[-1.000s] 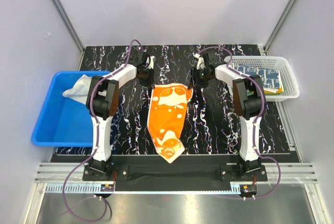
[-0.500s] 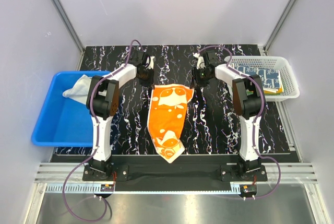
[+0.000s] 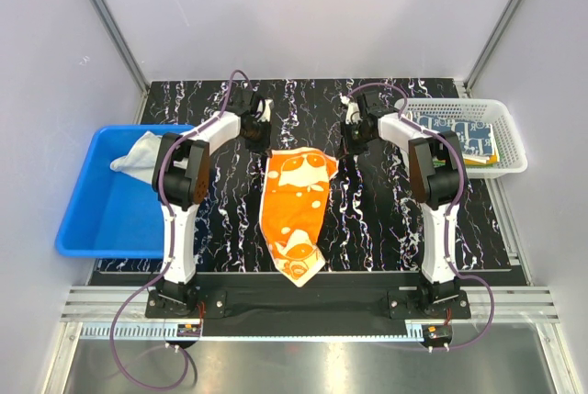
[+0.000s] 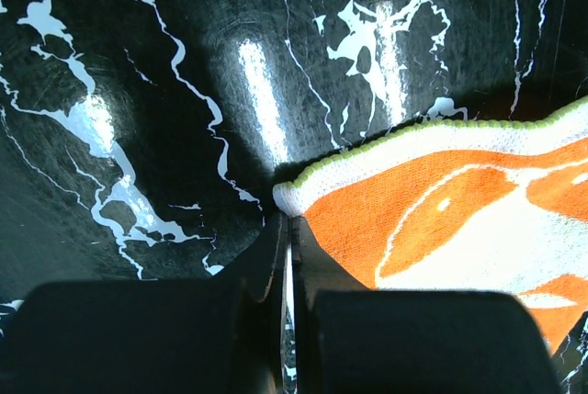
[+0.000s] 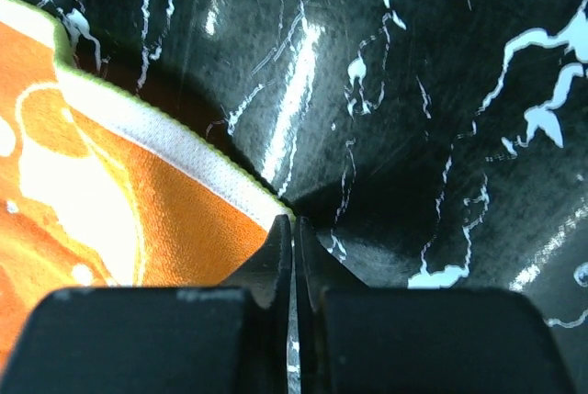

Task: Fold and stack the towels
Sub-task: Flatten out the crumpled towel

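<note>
An orange and cream fox towel (image 3: 296,201) lies crumpled lengthwise in the middle of the black marbled table. My left gripper (image 3: 265,140) is shut at the towel's far left corner (image 4: 287,199), which pokes out past the tips of the left gripper (image 4: 290,225). Over on the other side my right gripper (image 3: 348,144) is shut at the far right corner (image 5: 272,208), whose white edge ends at the tips of the right gripper (image 5: 294,225). A whitish towel (image 3: 138,151) lies in the blue bin. Folded towels (image 3: 464,137), one with a navy pattern, sit in the white basket.
The blue bin (image 3: 87,219) stands over the table's left edge. The white mesh basket (image 3: 511,141) stands at the far right. Grey walls enclose the table at the back and both sides.
The right gripper's jaws have closed at the towel's far right corner. The left gripper and the towel have stayed put.
</note>
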Robot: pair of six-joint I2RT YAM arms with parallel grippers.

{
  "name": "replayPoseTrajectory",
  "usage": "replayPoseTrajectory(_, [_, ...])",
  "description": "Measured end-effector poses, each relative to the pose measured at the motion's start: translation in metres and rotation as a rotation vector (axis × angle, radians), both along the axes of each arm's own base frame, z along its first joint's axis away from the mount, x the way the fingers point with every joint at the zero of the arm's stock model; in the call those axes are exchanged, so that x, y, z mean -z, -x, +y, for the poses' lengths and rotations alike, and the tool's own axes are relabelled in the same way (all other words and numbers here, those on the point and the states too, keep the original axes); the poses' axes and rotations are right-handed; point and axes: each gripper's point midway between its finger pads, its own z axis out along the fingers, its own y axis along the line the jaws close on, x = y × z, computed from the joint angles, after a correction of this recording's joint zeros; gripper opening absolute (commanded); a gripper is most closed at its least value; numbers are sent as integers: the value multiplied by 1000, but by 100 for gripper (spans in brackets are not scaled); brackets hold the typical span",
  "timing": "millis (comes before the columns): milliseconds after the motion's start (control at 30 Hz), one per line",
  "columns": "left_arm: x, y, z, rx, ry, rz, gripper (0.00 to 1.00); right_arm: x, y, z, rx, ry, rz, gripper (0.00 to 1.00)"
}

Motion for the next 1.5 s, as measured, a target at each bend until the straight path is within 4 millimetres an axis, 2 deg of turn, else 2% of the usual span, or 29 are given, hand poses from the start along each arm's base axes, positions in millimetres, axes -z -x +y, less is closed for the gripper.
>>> replayPoseTrajectory(233, [-5, 12, 3, -1, -14, 43, 0, -6, 8, -16, 36, 82, 28, 0])
replayPoseTrajectory(300, [-14, 18, 5, -2, -13, 46, 0, -22, 15, -23, 54, 108, 15, 0])
replayPoseTrajectory(333, [-25, 21, 5, -3, -8, 34, 0, -36, 20, -26, 61, 114, -1, 0])
replayPoseTrajectory(400, [-61, 30, 3, 5, 15, -21, 0, -75, 25, -32, 78, 120, -71, 0])
replayPoseTrajectory(433, [-87, 32, 0, 12, 35, -73, 0, -94, 26, -34, 84, 121, -111, 0])
replayPoseTrajectory(500, [-141, 34, -4, 20, 83, -193, 0, -146, 28, -39, 105, 115, -233, 0])
replayPoseTrajectory(633, [-263, 44, -9, 39, 209, -461, 0, -256, 33, -49, 157, 67, -490, 0])
replayPoseTrajectory(667, [-287, 48, -10, 45, 232, -511, 0, -282, 34, -51, 170, 51, -551, 0])
replayPoseTrajectory(733, [-330, 57, -13, 63, 272, -604, 0, -324, 40, -54, 187, 22, -645, 0])
replayPoseTrajectory(800, [-358, 73, -18, 91, 297, -668, 0, -360, 50, -58, 203, -7, -724, 0])
replayPoseTrajectory(933, [-392, 113, -30, 164, 314, -755, 0, -399, 84, -68, 214, -45, -816, 0])
replayPoseTrajectory(1200, [-442, 208, -38, 293, 405, -881, 0, -447, 198, -89, 165, -152, -1017, 0])
replayPoseTrajectory(1300, [-457, 233, -37, 324, 453, -911, 0, -460, 235, -90, 123, -204, -1093, 0])
replayPoseTrajectory(1400, [-466, 251, -39, 350, 496, -917, 0, -470, 257, -92, 102, -242, -1145, 0])
replayPoseTrajectory(1500, [-467, 256, -41, 357, 508, -913, 0, -475, 260, -92, 102, -248, -1157, 0])
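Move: I already have one far corner of the crumpled orange towel in each hand, just above the table. The towel's middle lies about 17 cm back and 6 cm right of my left hand, and about 17 cm back and 9 cm left of my right. The blue bin's middle is some 28 cm left and 11 cm back of my left hand; the white basket's is about 24 cm right and 5 cm ahead of my right. I keep both corners pinched, ease back a little, then swing both hands steeply up, some 47 cm, and finish by drawing them about 25 cm back towards me. My right hand drifts right further than my left, stretching the top edge between them, while both wrists tip the fingers from down to roughly forward. ##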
